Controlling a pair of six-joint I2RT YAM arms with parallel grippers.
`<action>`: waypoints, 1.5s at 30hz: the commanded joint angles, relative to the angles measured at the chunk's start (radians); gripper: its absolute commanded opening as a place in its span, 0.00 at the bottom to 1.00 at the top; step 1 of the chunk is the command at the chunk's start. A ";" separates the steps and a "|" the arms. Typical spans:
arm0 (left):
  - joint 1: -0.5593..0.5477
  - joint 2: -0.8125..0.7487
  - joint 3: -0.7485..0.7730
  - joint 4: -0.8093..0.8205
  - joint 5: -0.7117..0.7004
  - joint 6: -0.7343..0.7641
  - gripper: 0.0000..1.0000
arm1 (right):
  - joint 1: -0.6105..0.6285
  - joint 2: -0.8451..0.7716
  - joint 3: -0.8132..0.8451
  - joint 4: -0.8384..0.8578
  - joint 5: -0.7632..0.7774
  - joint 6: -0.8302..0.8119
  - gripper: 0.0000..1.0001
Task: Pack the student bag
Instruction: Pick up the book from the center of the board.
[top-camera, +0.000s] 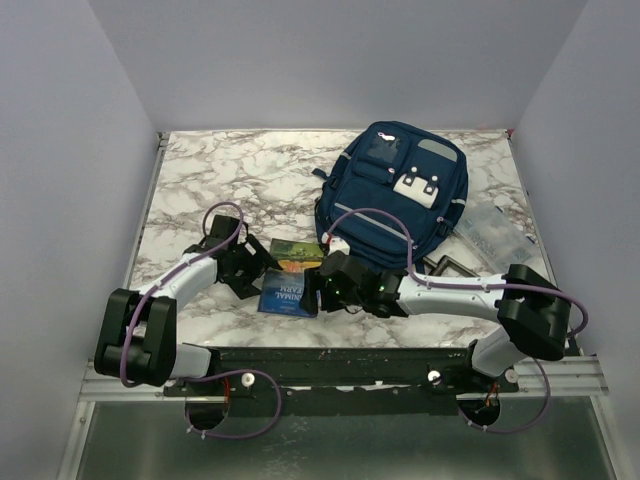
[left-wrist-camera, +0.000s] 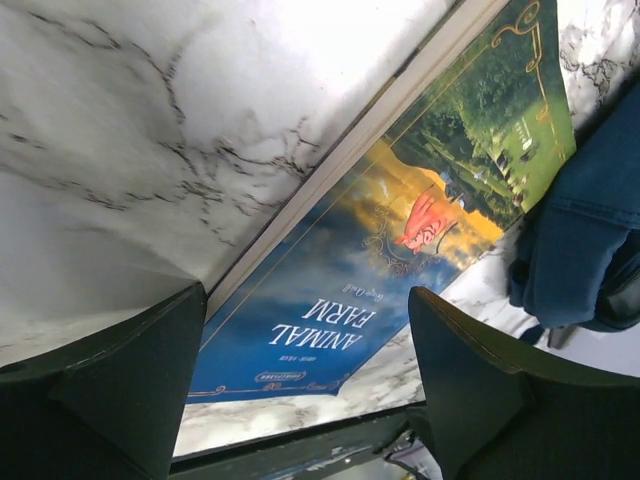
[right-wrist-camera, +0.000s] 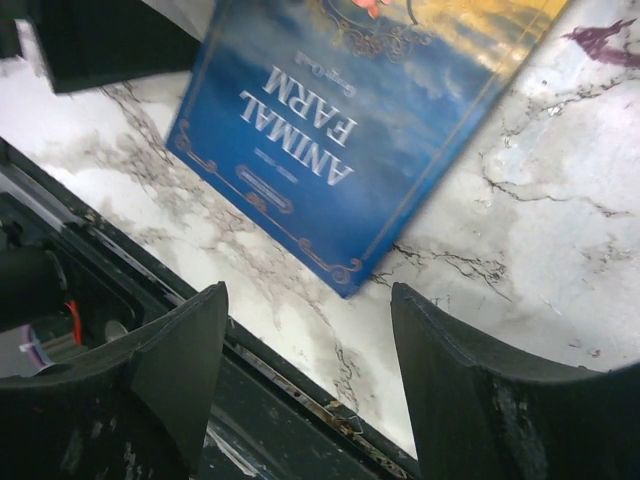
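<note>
The student bag (top-camera: 400, 195), a navy backpack with white buckle clips, lies at the back centre-right of the marble table (top-camera: 200, 180). A blue "Animal Farm" book (top-camera: 290, 285) lies flat in front of the bag's near-left corner. My left gripper (top-camera: 262, 262) hovers low at the book's left side; in the left wrist view it (left-wrist-camera: 308, 293) is open, the book (left-wrist-camera: 380, 270) showing between its fingers and the bag (left-wrist-camera: 590, 220) at the right. My right gripper (top-camera: 318, 290) is by the book's near right corner. In the right wrist view it (right-wrist-camera: 308, 290) stands open over bare marble just below the book (right-wrist-camera: 360, 120).
A clear plastic pouch (top-camera: 495, 235) and a small dark frame (top-camera: 447, 266) lie right of the bag. The black rail of the table's front edge (right-wrist-camera: 300, 390) runs just under the right gripper. Grey walls enclose the table on three sides.
</note>
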 joint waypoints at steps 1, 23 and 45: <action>-0.073 0.042 -0.055 0.078 0.114 -0.111 0.84 | -0.019 -0.034 -0.042 0.023 0.040 0.047 0.72; -0.154 -0.047 -0.152 0.294 0.244 -0.123 0.67 | -0.119 0.113 -0.108 0.115 -0.038 0.004 0.68; -0.166 -0.130 -0.170 0.331 0.237 -0.079 0.13 | -0.119 0.055 -0.142 0.146 -0.115 0.056 0.67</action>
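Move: The book lies flat with its middle about 5 cm right of the left hand, some 1 cm back and 2 cm below; that hand's open fingers straddle its left edge. From the right hand, poised high by the near right corner, the book's middle is about 6 cm ahead, 5 cm left and 6 cm down. The backpack's middle is roughly 20 cm ahead and 29 cm right of the left hand, about 27 cm ahead and 19 cm right of the right hand. The book's open-side edge is taken near its near left corner: the left hand slides about 7 cm right and 4 cm back, rolling its left side down and turning slightly clockwise, then lifts some 2 cm as its fingers close to pinch the cover and upper pages. The right hand sinks and reaches forward, swinging right and partly back left, to hover open at the near right part of the cover. ##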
